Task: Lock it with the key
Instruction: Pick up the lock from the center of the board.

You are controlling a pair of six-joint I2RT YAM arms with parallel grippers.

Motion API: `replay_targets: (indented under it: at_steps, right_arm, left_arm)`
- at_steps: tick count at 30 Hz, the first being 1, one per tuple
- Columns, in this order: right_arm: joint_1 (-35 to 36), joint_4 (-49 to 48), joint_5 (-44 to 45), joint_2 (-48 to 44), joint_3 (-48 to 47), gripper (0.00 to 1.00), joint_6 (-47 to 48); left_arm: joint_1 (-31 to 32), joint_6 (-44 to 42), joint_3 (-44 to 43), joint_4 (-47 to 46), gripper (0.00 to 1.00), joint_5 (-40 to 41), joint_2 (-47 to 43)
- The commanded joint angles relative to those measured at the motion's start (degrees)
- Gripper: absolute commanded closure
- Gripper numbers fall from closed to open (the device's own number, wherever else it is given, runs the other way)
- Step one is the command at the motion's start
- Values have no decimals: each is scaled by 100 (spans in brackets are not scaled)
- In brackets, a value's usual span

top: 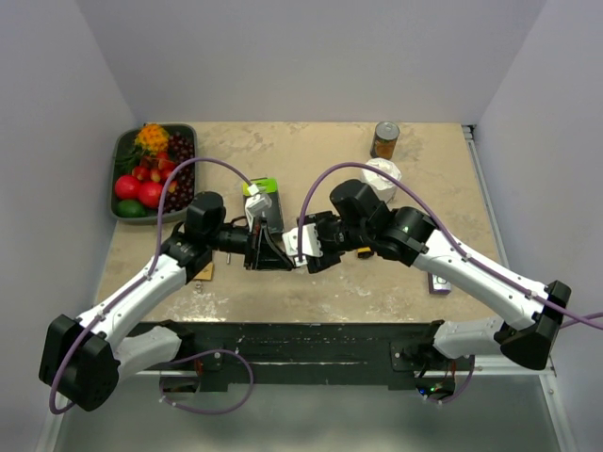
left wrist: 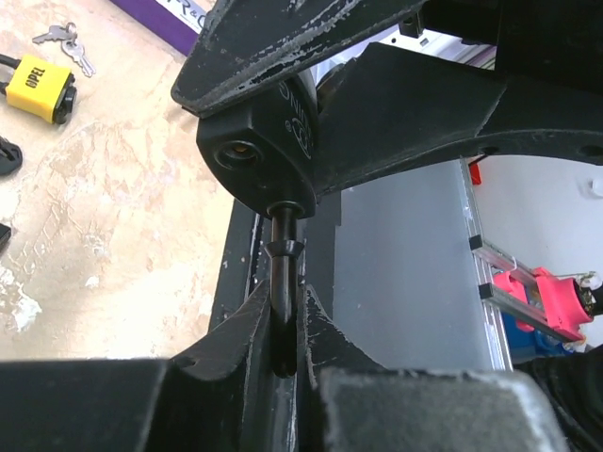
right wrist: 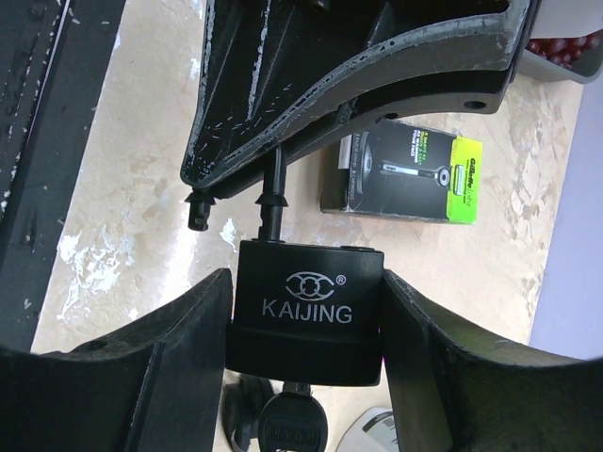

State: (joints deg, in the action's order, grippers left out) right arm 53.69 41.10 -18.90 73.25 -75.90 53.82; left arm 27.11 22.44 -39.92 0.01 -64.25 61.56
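Note:
A black padlock [right wrist: 306,301] marked KAIJING hangs above the table between the two arms. My right gripper [right wrist: 306,278] is shut on its body, one finger on each side. The key [right wrist: 294,428] sticks out of the underside of the body. The shackle [right wrist: 273,188] is raised, its free end [right wrist: 198,212] out of the body and the empty hole [left wrist: 236,149] showing. My left gripper [left wrist: 283,320] is shut on the shackle [left wrist: 283,273], just off the padlock [left wrist: 264,141]. In the top view the left gripper [top: 267,247] and right gripper [top: 306,247] meet tip to tip.
A yellow padlock [left wrist: 40,87] with keys [left wrist: 61,38] lies on the table under the right arm. A razor box [top: 264,200] lies just behind the grippers. A fruit tray [top: 121,160] sits back left, a can [top: 384,139] and white roll [top: 384,176] back right.

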Motion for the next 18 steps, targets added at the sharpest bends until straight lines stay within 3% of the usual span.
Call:
replay_targets:
  at_steps: [1,2,4,5,6,7,10,12,18]
  right_arm:
    - [27,-603,26,-83,-356,100,-39]
    - [27,-612,18,-83,-355,100,-39]
    - [27,-525,-9,-22,-399,100,-74]
    - [27,-446,-35,22,-504,88,-126]
    - [27,-289,-35,66,-557,70,-170]
    - [27,-183,-105,127,-619,40,-205]
    - [19,-129,-88,32,-558,5,-310]
    - [10,-225,-97,-56,-426,1,-346]
    - [-420,-129,-509,-136,-513,1,-969]
  left_arm:
    - [40,-90,20,-133,94,-211,-144]
    - [40,-142,20,-107,100,-237,-144]
    - [31,-143,2,-150,100,-360,-170]
    - [31,5,2,-255,100,-482,-197]
    - [31,76,11,-491,100,-492,-284]
    - [31,103,-24,-554,100,-423,-328]
    - [22,-2,-217,-485,100,-474,-338]
    - [-13,-213,-323,-318,100,-553,-338]
    - [-48,-1082,-903,673,100,-554,-268]
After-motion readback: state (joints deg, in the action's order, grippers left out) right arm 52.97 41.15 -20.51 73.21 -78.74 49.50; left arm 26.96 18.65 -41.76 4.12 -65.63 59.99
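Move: The black lock's body sits between the right hand's pads, level with its hand point. The left hand already pinches the shackle, with the body about 5 cm to its right. From the right hand, the yellow lock lies some 7 cm ahead, 14 cm right and 15 cm below; the razor box is roughly 16 cm ahead, 12 cm left and 14 cm below. The right fingers open wide, freeing the lock body, and rise about 2 cm while the left keeps the shackle. ##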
